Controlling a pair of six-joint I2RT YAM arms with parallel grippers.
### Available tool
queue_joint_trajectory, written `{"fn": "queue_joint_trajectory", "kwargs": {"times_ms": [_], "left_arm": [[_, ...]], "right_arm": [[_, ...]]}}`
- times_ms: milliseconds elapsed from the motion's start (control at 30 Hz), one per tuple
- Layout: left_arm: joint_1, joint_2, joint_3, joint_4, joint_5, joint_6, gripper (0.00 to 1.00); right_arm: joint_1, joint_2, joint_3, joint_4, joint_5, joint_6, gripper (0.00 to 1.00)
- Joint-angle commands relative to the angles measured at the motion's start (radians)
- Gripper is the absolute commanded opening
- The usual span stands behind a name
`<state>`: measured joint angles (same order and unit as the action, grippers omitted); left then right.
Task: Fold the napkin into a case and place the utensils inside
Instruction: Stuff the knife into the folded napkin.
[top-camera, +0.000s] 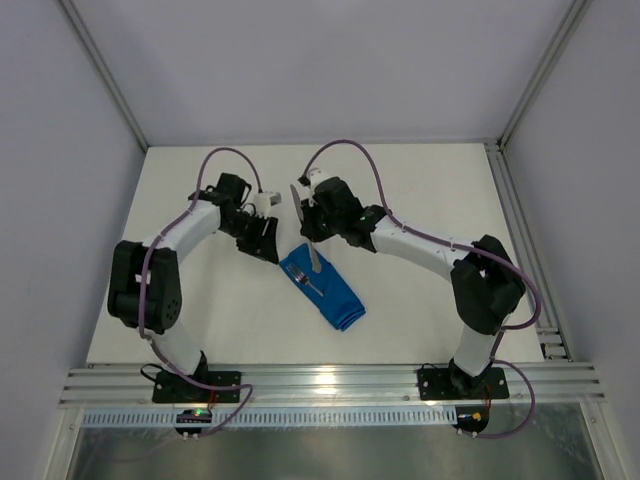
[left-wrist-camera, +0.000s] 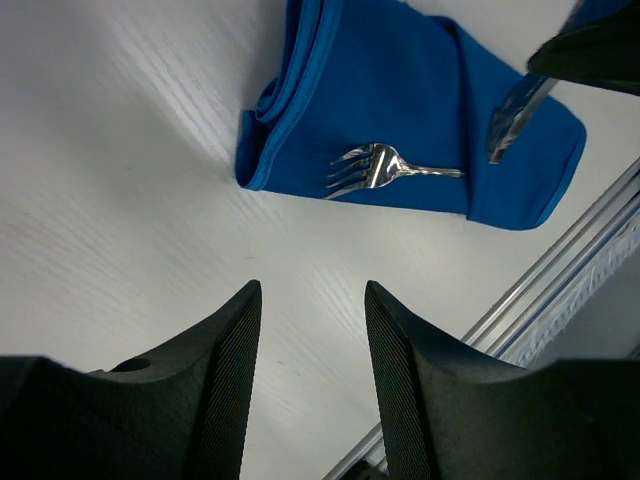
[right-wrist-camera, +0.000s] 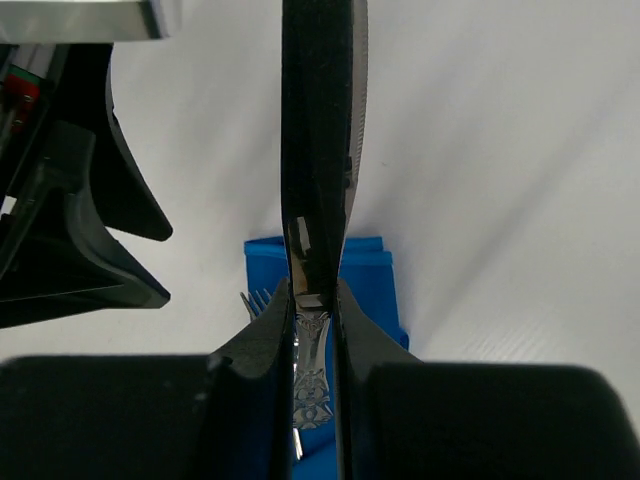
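Observation:
The napkin, folded into a narrow blue case (top-camera: 330, 295), lies slantwise on the white table between the arms. The silver fork (top-camera: 311, 284) lies on its far end. In the left wrist view the fork's (left-wrist-camera: 385, 170) handle reaches a fold edge of the case (left-wrist-camera: 380, 80); I cannot tell if it is tucked in. My right gripper (top-camera: 312, 228) is shut on the silver knife (right-wrist-camera: 320, 150), held steeply above the case (right-wrist-camera: 370, 265), handle end (left-wrist-camera: 512, 118) pointing down. My left gripper (top-camera: 264, 238) is open and empty, just left of the case's far end.
Aluminium rails (top-camera: 330, 385) run along the near table edge, and a rail (top-camera: 520, 240) runs down the right side. Grey walls enclose the table. My left gripper's fingers (right-wrist-camera: 90, 240) stand close to the right gripper's left side.

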<state>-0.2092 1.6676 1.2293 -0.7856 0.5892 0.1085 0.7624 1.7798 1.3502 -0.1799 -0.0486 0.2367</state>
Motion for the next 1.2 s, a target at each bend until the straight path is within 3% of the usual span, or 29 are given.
{"fn": "queue_joint_trajectory", "kwargs": {"times_ms": [0, 500, 900, 1033, 1167], "left_arm": [[-0.019, 0.055, 0.002, 0.028, -0.038, -0.024, 0.48], [-0.058, 0.283, 0.078, 0.134, -0.104, -0.064, 0.47], [-0.068, 0.359, 0.107, 0.111, -0.02, -0.073, 0.43], [-0.07, 0.376, 0.11, 0.105, -0.008, -0.072, 0.27], [-0.07, 0.394, 0.119, 0.1, 0.009, -0.079, 0.21]], "right_arm": [[0.028, -0.028, -0.02, -0.01, 0.113, -0.019, 0.04], [0.052, -0.013, -0.098, 0.134, 0.121, -0.065, 0.04], [0.052, 0.041, -0.083, 0.131, 0.139, -0.115, 0.04], [0.052, 0.056, -0.086, 0.123, 0.142, -0.117, 0.04], [0.055, 0.069, -0.085, 0.119, 0.141, -0.123, 0.04]]}}
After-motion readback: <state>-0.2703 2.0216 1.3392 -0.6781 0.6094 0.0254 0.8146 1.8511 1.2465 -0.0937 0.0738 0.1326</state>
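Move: The napkin's left corner, which my left fingers go for, is about 9 cm below my left hand, 3 cm to its right and 2 cm ahead. From that hand the fork's exposed part lies some 9 cm right and 2 cm back. My right hand already holds the knife, handle end down; the napkin's pocket mouth is about 9 cm back, 6 cm right and 14 cm below it. At that same depth, the fork is straight back 7 cm, and the left corner 5 cm left and 2 cm back. I drop my left hand some 7 cm beside the napkin, then slide it low, forward and right onto the left corner, closing the open fingers about halfway around the cloth. Keeping the knife gripped, I lower my right hand about 6 cm in two stages, rising briefly between, and tip its fingers some 10 degrees steeper, bringing the handle end towards the pocket mouth. ##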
